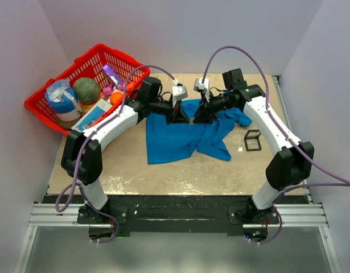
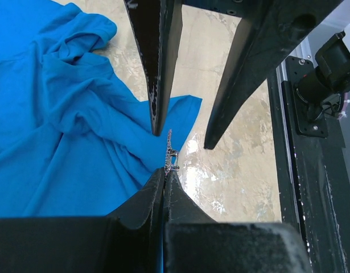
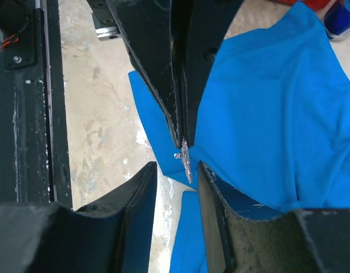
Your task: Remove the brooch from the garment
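The garment (image 1: pixel 175 139), a bright blue T-shirt, lies crumpled on the table's middle; it also fills the left of the left wrist view (image 2: pixel 55 125) and the right of the right wrist view (image 3: pixel 277 114). The brooch (image 2: pixel 171 151), a thin silvery sparkly piece seen edge-on, sticks out of my left gripper (image 2: pixel 165 170), which is shut on it in the air above the shirt. In the right wrist view the brooch (image 3: pixel 186 160) hangs just in front of my right gripper (image 3: pixel 177 168), whose jaws stand open on either side of it without touching. The brooch is no longer pinned to the cloth.
A red basket (image 1: pixel 89 85) holding a ball, a blue can and other items stands at the back left. A small black frame (image 1: pixel 252 140) lies right of the shirt. Both grippers (image 1: pixel 190 115) meet tip to tip over the shirt's top.
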Available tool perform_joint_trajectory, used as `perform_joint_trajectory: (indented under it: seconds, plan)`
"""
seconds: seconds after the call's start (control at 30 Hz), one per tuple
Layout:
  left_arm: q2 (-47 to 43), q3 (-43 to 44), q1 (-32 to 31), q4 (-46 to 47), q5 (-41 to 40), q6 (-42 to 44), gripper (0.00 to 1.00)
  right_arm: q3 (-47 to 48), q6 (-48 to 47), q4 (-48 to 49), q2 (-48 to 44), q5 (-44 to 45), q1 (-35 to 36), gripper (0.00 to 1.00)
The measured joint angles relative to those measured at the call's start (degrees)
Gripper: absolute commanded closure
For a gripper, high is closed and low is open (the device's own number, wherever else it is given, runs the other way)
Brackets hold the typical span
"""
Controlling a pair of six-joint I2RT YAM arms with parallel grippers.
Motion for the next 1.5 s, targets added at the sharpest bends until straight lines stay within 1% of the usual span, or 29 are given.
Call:
perform_joint_trajectory:
  seconds: [0.07, 0.17, 0.4, 0.53, 0.7, 0.83, 1.07, 1.17, 1.2, 1.23, 1.27, 1.3, 1.4, 1.43, 1.47, 1.5]
  plan:
    - [0.3, 0.2, 0.0, 0.0, 0.3, -0.1, 1.0, 0.3, 0.0, -0.1, 0.5, -0.4, 0.4, 0.68]
    - [0.9, 0.7, 0.0, 0.1, 0.5, -0.2, 1.0, 1.7, 0.0, -0.3, 1.7, -0.4, 0.8, 0.71]
    - [1.5, 1.2, 0.0, 0.2, 0.6, -0.3, 1.0, 4.3, -0.9, -1.5, 4.1, -0.1, 1.1, 0.71]
    - [1.5, 1.5, 0.5, 0.2, 0.6, -0.4, 1.0, 6.6, -3.6, -5.1, 5.4, 1.0, 1.1, 0.69]
    - [1.5, 1.9, 1.4, 0.6, 0.6, -0.5, 1.0, 9.1, -7.1, -9.3, 7.2, 2.5, 1.1, 0.71]
    - [1.5, 1.9, 1.6, 0.6, 0.8, -1.4, 1.0, 9.3, -8.4, -10.3, 7.6, 3.7, 1.1, 0.79]
    - [1.6, 1.9, 1.6, 1.5, 1.5, -1.8, 1.0, 11.0, -8.6, -11.0, 8.7, 4.2, 1.1, 0.86]
    - [1.6, 1.9, 1.7, 1.6, 1.7, -1.9, 1.0, 11.0, -8.4, -10.8, 8.7, 4.2, 1.1, 0.98]
    - [1.6, 1.9, 1.7, 1.6, 1.7, -2.0, 0.93, 11.0, -8.4, -10.8, 8.7, 4.2, 1.2, 1.0]
    - [1.6, 1.9, 1.7, 1.6, 1.6, -2.4, 0.84, 11.0, -8.4, -10.8, 8.8, 4.2, 1.2, 1.0]
    - [1.6, 1.9, 1.8, 1.6, 1.3, -2.8, 0.77, 11.1, -8.3, -10.7, 8.8, 4.2, 1.2, 1.0]
    - [1.6, 1.9, 1.8, 1.7, 0.7, -3.1, 0.67, 11.1, -8.2, -10.7, 8.8, 4.5, 1.3, 1.0]
    - [1.6, 1.9, 2.3, 2.5, -2.8, -5.1, 0.56, 10.4, -7.4, -9.7, 8.4, 7.6, 1.4, 1.0]
    - [1.6, 1.9, 2.8, 3.0, -3.8, -5.9, 0.54, 8.9, -7.0, -8.3, 7.6, 9.0, 1.4, 1.0]
    - [1.6, 1.9, 3.5, 3.6, -4.5, -6.7, 0.44, 6.4, -6.7, -6.8, 6.1, 10.8, 1.2, 1.0]
    - [1.6, 1.7, 4.4, 4.1, -5.2, -7.3, 0.43, 3.4, -6.4, -5.6, 4.1, 13.2, 1.0, 1.0]
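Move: The brooch is still pinched in my left fingertips, its middle about 2 cm to the right of my left hand point and 1 cm below. From my right hand's open fingers, pointing at it, it lies some 2 cm left and 2 cm down, level fore and aft. The garment's middle is about 6 cm back and 18 cm below my right hand, and the soda can stands roughly 16 cm ahead, 21 cm left and 16 cm below my left. I edge my open right fingers about 1 cm left and forward around the brooch's free end, sink them nearly 2 cm and close them on it, while my left hand keeps its pinch, drifting about 1.5 cm forward. Then my left fingers open and back away forward and left, turning some 10 degrees counter-clockwise, as my right carries the brooch right and down. ##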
